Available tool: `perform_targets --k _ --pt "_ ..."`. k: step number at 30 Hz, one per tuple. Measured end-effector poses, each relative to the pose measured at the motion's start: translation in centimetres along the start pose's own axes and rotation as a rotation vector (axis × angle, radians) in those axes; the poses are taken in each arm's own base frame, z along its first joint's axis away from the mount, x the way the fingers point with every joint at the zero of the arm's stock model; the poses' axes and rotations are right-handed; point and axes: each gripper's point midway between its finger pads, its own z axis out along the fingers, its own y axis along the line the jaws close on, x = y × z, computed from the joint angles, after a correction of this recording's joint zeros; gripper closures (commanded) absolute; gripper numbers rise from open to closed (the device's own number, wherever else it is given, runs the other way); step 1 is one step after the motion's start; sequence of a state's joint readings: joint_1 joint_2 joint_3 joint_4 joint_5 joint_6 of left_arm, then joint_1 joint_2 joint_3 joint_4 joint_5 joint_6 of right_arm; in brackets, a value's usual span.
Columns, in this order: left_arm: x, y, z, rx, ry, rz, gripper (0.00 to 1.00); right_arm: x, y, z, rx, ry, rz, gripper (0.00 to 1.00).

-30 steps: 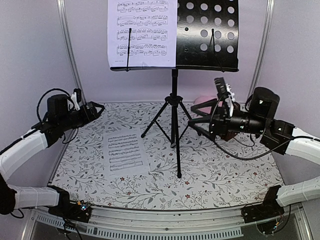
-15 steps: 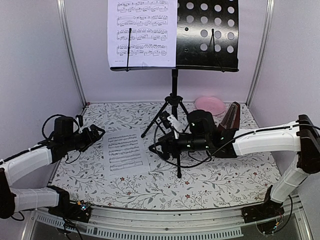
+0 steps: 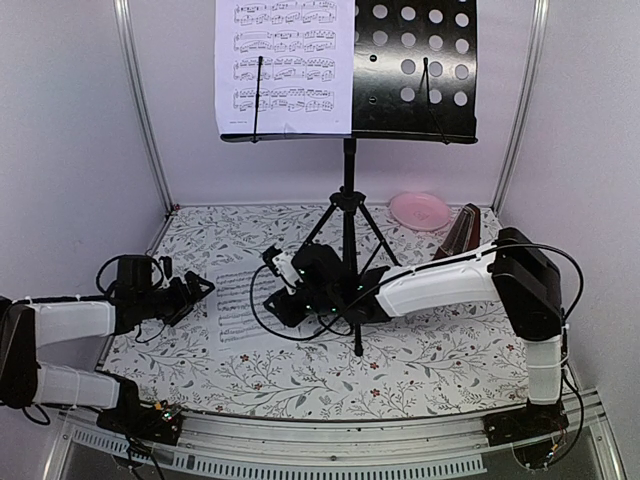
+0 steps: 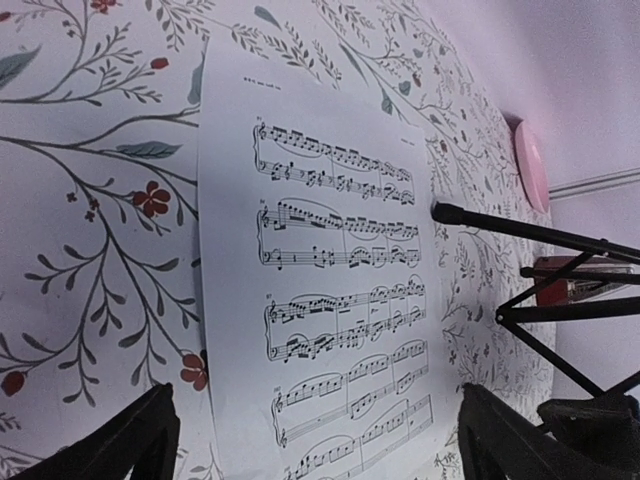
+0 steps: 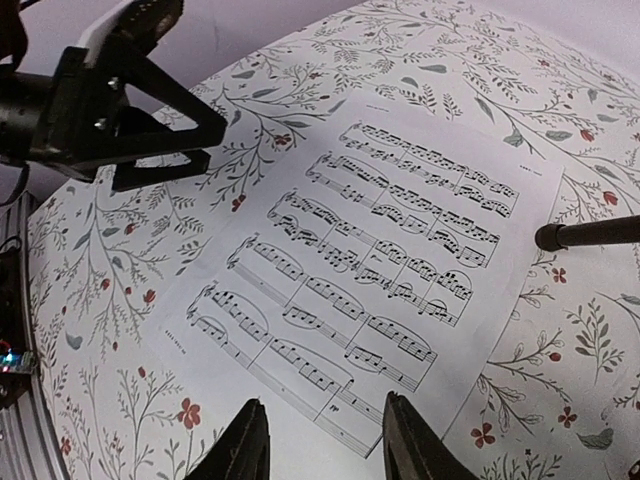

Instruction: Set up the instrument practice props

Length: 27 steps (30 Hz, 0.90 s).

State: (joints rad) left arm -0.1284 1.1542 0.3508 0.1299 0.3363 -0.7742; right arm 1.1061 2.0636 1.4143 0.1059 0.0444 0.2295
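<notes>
The black music stand desk stands on its tripod legs at the back, with one white sheet-music page on its left half. A second page lies flat on the floral table. My left gripper hovers low at its left edge, wide open and empty, the page spread between its fingers. My right gripper has reached across over the page's other side; it is partly open, closing and empty above the page's near corner. The dark red-brown metronome stands at the back right.
A pink round plate sits at the back, left of the metronome. One tripod foot rests just beside the page's edge. The left gripper shows across the page in the right wrist view. Walls enclose the table on three sides.
My right arm swung from the right side across the tripod to the page on the table, its jaws narrowing. My left gripper dropped lower toward the page's left edge and opened slightly wider.
</notes>
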Motion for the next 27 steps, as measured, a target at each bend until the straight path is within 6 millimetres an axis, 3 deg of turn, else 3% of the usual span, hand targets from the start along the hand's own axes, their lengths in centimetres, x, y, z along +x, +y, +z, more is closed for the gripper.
perform_targets --k 5,10,19,27 --pt "-0.4 0.4 0.6 0.032 -0.008 0.0 0.02 1.6 -1.6 3.5 0.089 0.043 -0.046 0.86" --pt "0.1 1.9 1.6 0.015 0.022 -0.02 0.02 3.5 -3.7 6.1 0.166 0.098 -0.083 0.93" --pt "-0.1 2.0 3.1 0.04 0.052 -0.022 0.06 5.5 -7.3 7.6 0.216 0.156 -0.09 0.95" --pt "-0.9 0.6 5.3 0.13 0.079 -0.017 0.07 5.1 -7.9 8.1 0.213 0.149 -0.111 0.96"
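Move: The loose sheet of music lies flat on the table, its middle about 10 cm ahead of the right hand, 9 cm to its left and 11 cm below it. The stand's left foot, beside the sheet's far right corner, is roughly 21 cm ahead of the right hand and 1 cm to its right; the front foot is some 5 cm back and 17 cm to its right, both on the table. From the left hand the sheet's middle is about 13 cm right, 4 cm ahead and 6 cm down. The right hand drops about 10 cm while reaching some 7 cm forward, shutting its half-open fingers and tipping them about 15 degrees more steeply down, then stops with the closed tips on the sheet just inside its right edge, a little nearer than its middle. The left hand, fingers kept wide open, first sinks about 3 cm and then travels some 4 cm forward, low beside the sheet's left edge. ##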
